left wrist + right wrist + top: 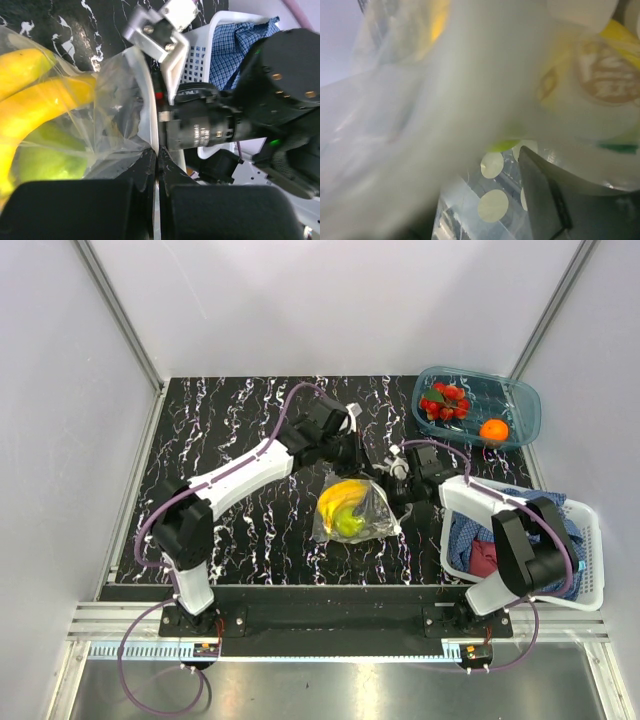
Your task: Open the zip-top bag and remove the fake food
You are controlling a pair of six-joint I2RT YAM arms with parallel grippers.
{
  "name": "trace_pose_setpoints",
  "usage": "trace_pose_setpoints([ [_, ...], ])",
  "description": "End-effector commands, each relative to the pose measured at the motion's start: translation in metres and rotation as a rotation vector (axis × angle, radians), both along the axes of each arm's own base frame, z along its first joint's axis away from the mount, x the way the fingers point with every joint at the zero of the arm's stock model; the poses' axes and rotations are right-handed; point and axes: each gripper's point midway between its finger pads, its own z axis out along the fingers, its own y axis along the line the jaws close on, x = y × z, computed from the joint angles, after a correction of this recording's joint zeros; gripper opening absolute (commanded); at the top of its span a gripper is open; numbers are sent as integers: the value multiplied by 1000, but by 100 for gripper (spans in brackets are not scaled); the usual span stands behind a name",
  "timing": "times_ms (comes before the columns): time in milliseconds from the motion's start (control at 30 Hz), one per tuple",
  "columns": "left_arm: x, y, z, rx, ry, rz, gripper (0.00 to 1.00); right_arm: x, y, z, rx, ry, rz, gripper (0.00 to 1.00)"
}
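The zip-top bag (352, 510) lies mid-table, clear with pale dots (493, 205). Inside it are two yellow bananas (45, 100) and a green round fruit (45, 157). My left gripper (156, 156) is shut on the bag's white zip edge (148, 107) and holds it up at the bag's far side (360, 462). My right gripper (393, 483) is at the bag's mouth. In the right wrist view blurred plastic fills the frame, one dark finger (545, 200) shows and the other is hidden. A red berry cluster (443, 402) and an orange (493, 429) lie in the teal tray (525, 400).
A white slatted basket (590, 570) with blue checked and red cloths (478, 545) stands at the right, close to the right arm. The teal tray is at the back right. Black marbled tabletop (230, 410) stretches left of the bag.
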Motion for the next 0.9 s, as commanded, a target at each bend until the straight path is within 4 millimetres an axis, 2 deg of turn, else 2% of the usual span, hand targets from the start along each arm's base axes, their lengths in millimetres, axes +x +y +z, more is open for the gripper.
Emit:
trace_pose_setpoints([
  [0,-1,-29,23,-100,-20,-30,0,6,14,4,89,-43,31,78],
  [133,-9,-35,14,-98,5,-46,0,7,16,-4,102,-41,27,89],
  [367,-13,-40,6,-95,23,-56,0,4,17,-26,97,-18,3,98],
  [467,-14,-38,2,-86,25,-52,0,1,21,-31,104,-6,-7,100],
  [667,-15,-38,-8,-78,33,-52,0,6,36,-20,170,-14,-43,99],
  [867,-15,-42,-20,-64,40,-52,0,-5,43,-37,140,-12,-41,100],
])
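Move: The yellow bananas in the open zip-top bag lie about 10 cm to the left of the right hand, 1 cm back and some 4 cm below. The green apple sits beside them, 8 cm left, 6 cm back and 5 cm below that hand. The bag's near rim corner is 7 cm back, 4 cm right and 5 cm lower. From the left hand, which already pinches the rim, the bananas are 4 cm left, 3 cm back and 15 cm down. Towards the bananas in the bag, the right hand sinks about 4 cm at the mouth while its half-open fingers spread fully, then eases some 3 cm left, farther in past the rim, its left side tipping up slightly. The left hand keeps its pinch on the rim, carrying it down and to the right a little. ##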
